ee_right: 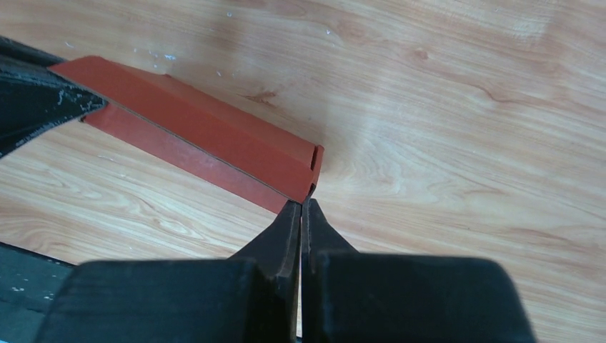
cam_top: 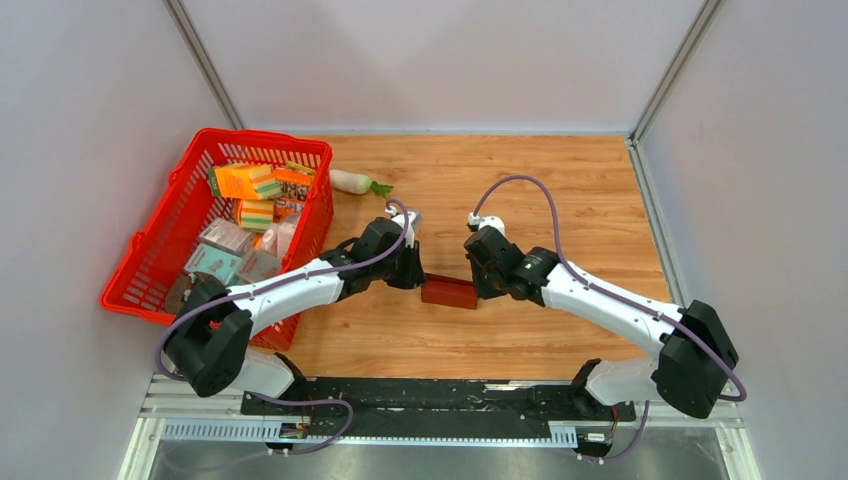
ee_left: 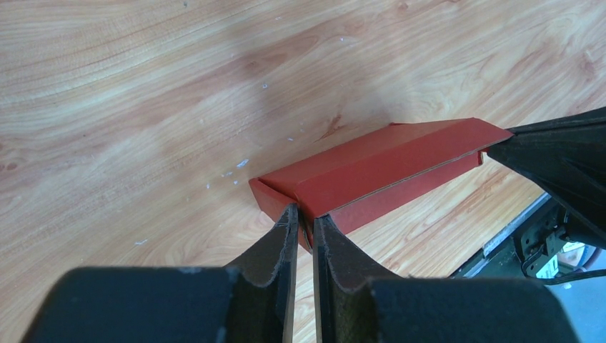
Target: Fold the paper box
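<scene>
The dark red paper box is held up above the wooden table between my two arms, its lid panel folded down over its length. At the box's left end my left gripper is shut on the end wall, with a strip of cardboard pinched between its fingertips. My right gripper is shut, and its closed tips touch the lower corner of the right end. I see no cardboard between its fingers. Each wrist view shows the other gripper's black fingers at the far end of the box.
A large red mesh basket with several packets and boxes stands at the left, under the left arm's elbow. A white radish lies just right of the basket's far corner. White walls enclose the table on three sides.
</scene>
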Action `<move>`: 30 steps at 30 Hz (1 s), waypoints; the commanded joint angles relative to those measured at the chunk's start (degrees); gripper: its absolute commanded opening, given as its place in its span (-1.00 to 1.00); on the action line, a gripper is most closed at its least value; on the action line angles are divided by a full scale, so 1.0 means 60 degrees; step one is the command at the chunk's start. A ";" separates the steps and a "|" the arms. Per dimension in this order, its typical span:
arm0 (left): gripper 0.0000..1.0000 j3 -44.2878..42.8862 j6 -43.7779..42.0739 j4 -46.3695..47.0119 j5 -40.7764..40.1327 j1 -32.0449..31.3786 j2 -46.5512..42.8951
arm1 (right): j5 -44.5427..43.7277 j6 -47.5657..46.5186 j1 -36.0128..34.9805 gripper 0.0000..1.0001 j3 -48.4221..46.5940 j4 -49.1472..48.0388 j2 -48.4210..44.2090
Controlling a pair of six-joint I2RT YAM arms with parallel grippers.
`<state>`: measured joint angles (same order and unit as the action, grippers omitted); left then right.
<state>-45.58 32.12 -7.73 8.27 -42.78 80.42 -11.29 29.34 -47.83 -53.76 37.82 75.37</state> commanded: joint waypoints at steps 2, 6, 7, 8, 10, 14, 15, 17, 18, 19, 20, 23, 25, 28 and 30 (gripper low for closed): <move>-0.58 -0.0006 -0.0168 -0.0207 0.0320 -0.0208 0.0103 | -0.0605 -0.0159 -0.0918 -1.00 -0.0240 -0.0736 0.0153; -0.34 0.0140 -0.0197 -0.0162 0.0540 -0.0208 -0.0598 | -0.0945 0.0250 -0.1154 -1.00 0.0389 -0.1483 0.0036; -0.29 0.0170 -0.0211 -0.0264 0.0540 -0.0208 -0.0746 | -0.0975 0.0338 -0.1154 -1.00 0.0637 -0.1644 -0.0037; -0.22 0.0199 -0.0212 -0.0323 0.0526 -0.0194 -0.0878 | -0.1105 0.0397 -0.1183 -1.00 0.0770 -0.1921 -0.0154; -0.18 0.0243 -0.0212 -0.0587 0.0511 -0.0179 -0.1303 | -0.1180 0.0369 -0.1241 -1.00 0.1091 -0.2187 -0.0315; -0.10 0.0594 0.0168 -0.0704 0.0642 0.0055 -0.2180 | -0.1399 0.0223 -0.1329 -1.00 0.1371 -0.2656 -0.0550; -0.09 0.0639 0.0271 -0.0748 0.0773 0.0143 -0.2285 | -0.1429 0.0193 -0.1358 -1.00 0.1401 -0.2700 -0.0580; -0.07 0.0654 0.0505 -0.0821 0.0935 0.0420 -0.2533 | -0.1560 0.0149 -0.1417 -1.00 0.1474 -0.2744 -0.0624; -0.07 0.0639 0.0564 -0.0894 0.1037 0.0480 -0.2578 | -0.1619 0.0134 -0.1446 -1.00 0.1474 -0.2773 -0.0624; -0.07 0.0610 0.0623 -0.0895 0.1111 0.0524 -0.2622 | -0.1648 0.0134 -0.1505 -1.00 0.1474 -0.2774 -0.0638; -0.06 0.0537 0.0710 -0.0909 0.1169 0.0568 -0.2637 | -0.1663 0.0134 -0.1549 -1.00 0.1503 -0.2832 -0.0638; -0.06 0.0318 0.0740 -0.1041 0.1214 0.0568 -0.2433 | -0.1766 0.0148 -0.1637 -1.00 0.1489 -0.2832 -0.0566; -0.07 0.0259 0.0726 -0.1202 0.1068 0.0554 -0.2286 | -0.1795 0.0207 -0.1666 -1.00 0.1460 -0.2759 -0.0507; -0.10 0.0170 0.0668 -0.1334 0.0877 0.0554 -0.1979 | -0.1854 0.0222 -0.1710 -1.00 0.1474 -0.2773 -0.0536; -0.10 0.0141 0.0624 -0.1233 0.0804 0.0554 -0.1759 | -0.1883 0.0207 -0.1725 -1.00 0.1503 -0.2774 -0.0580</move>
<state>-42.04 35.66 -14.72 13.54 -39.40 67.94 -22.63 29.93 -57.12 -45.23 24.05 72.36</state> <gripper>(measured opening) 0.455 0.005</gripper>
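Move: The red paper box sits between the two hands. Its middle is about 5 cm to the right of the left hand, which holds its left end, and some 6 cm to the left of the closed right fingertips at its right end; it is roughly 1 cm ahead of and 2 cm below each. From the left hand, the white radish lies about 20 cm ahead and 13 cm left, 3 cm lower; the basket's middle is some 36 cm left and 9 cm ahead. The box's left end is let go as the left fingers spread and draw back and left about 3 cm each way, rising nearly 5 cm before dipping a little again. Meanwhile the right hand, still shut at the right end, pushes the box some 2 cm left, its fingertips tilting forward and up about 10 degrees, then holds there. ##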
